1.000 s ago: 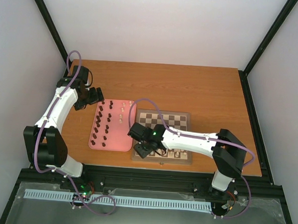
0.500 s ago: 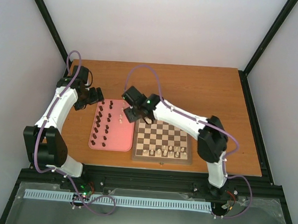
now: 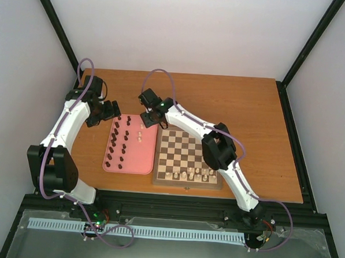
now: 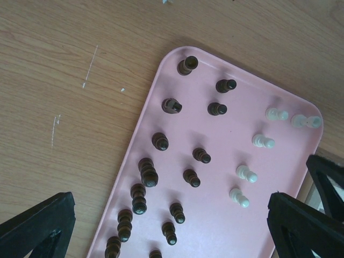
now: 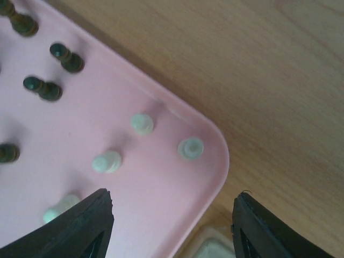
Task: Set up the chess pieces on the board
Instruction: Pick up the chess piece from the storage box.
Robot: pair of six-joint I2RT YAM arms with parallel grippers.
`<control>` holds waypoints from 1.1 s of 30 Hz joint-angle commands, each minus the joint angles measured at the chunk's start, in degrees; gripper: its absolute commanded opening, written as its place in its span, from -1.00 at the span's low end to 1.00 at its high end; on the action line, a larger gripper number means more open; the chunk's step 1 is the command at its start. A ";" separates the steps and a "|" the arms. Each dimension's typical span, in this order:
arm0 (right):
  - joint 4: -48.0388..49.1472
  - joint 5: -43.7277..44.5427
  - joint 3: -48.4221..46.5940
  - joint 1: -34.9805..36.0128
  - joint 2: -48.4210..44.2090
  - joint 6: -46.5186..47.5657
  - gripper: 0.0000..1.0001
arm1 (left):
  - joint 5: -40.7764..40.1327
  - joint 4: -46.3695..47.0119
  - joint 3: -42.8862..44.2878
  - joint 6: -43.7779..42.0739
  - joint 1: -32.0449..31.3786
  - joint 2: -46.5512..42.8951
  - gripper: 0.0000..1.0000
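The board (image 3: 186, 150) lies right of the pink tray (image 3: 139, 159), with a row of cream chess pieces (image 3: 190, 176) along its near edge. Dark pieces (image 3: 118, 140) fill the tray's left part and a few cream ones (image 3: 140, 131) stand at its far right. My right gripper (image 3: 148, 122) hovers open above that far right corner. In the right wrist view its gripper (image 5: 172, 226) is empty, with cream pieces (image 5: 191, 148) on the tray (image 5: 161, 204) below. My left gripper (image 3: 111, 110) stands open and empty beside the tray's far left corner. Its gripper (image 4: 172, 231) looks down on dark pieces (image 4: 148, 173) and cream pieces (image 4: 246, 173).
Bare wooden table (image 3: 220, 102) stretches behind the tray and board and to the right of the board. The right arm's links (image 3: 218, 146) reach across the board's far part. Black frame posts (image 3: 300, 60) rise at the table's back corners.
The right arm has swung from the board's near left corner up and left to the tray's far right corner, jaws open throughout. The left arm has stayed still.
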State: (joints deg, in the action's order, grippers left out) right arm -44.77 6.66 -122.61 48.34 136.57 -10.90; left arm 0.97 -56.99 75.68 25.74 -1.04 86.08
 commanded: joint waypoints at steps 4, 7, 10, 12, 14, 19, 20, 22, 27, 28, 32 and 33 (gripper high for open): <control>0.35 -2.26 -7.62 -2.10 5.21 1.71 0.18 | 1.00 0.45 0.87 -0.24 -0.18 0.14 0.99; 0.70 -2.91 -8.58 -2.27 6.67 2.64 0.16 | 0.91 0.46 1.04 -0.27 -0.15 0.52 0.99; 0.22 -3.24 -9.86 -2.52 7.91 2.81 0.10 | 0.97 0.43 1.06 -0.25 -0.13 0.63 0.99; 0.57 -3.80 -9.87 -2.63 8.33 2.73 0.09 | 0.98 0.44 1.06 -0.25 -0.17 0.74 1.00; 1.00 -3.88 -9.92 -2.79 8.66 2.66 0.08 | 1.01 0.46 1.14 -0.25 -0.18 0.87 0.99; 1.45 -4.29 -10.85 -3.20 9.64 2.59 0.02 | 0.82 0.47 1.22 -0.27 -0.18 1.19 0.99; 1.36 -4.38 -11.27 -3.29 9.94 2.63 -0.02 | 0.81 0.45 1.28 -0.28 -0.15 1.29 0.99; 1.19 -4.84 -11.83 -3.54 10.48 2.67 -0.06 | 0.81 0.48 1.27 -0.33 -0.15 1.45 0.99; 0.76 -5.88 -12.39 -3.91 11.30 3.07 -0.09 | 0.53 0.40 1.31 -0.34 -0.18 1.83 0.99; 0.74 -6.01 -12.39 -3.95 11.41 3.15 -0.11 | 0.52 0.47 1.38 -0.34 -0.17 1.86 0.99; 0.66 -6.19 -12.48 -4.12 11.73 3.00 -0.21 | 0.61 0.44 1.56 -0.34 -0.19 2.39 0.99; 0.65 -6.25 -12.48 -4.13 11.71 2.98 -0.23 | 0.61 0.40 1.64 -0.29 -0.19 2.45 1.00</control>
State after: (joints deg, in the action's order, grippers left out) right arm -44.01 0.93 -133.29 44.64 147.00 -8.19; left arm 1.72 -56.97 75.68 25.74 -1.04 87.66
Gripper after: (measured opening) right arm 0.399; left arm 0.997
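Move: In the box's far right corner stands the white chess piece aimed at, about 4 cm ahead of the right hand, 1 cm to its left and some 6 cm below. A second white piece is 3 cm ahead and 5 cm left, a third 1 cm ahead and 5 cm left, both at that same depth. From the idle left hand the corner piece lies roughly 5 cm ahead, 14 cm right and 14 cm below. Reaching out over the box's far right corner, the right hand goes forward first and then mostly down, about 4 cm out and 3.5 cm lower, easing in slowly to bring its fingers to either side of the corner white piece. The empty fingers narrow by about a third on the way but stay open, with the wrist's slant nearly unchanged. ##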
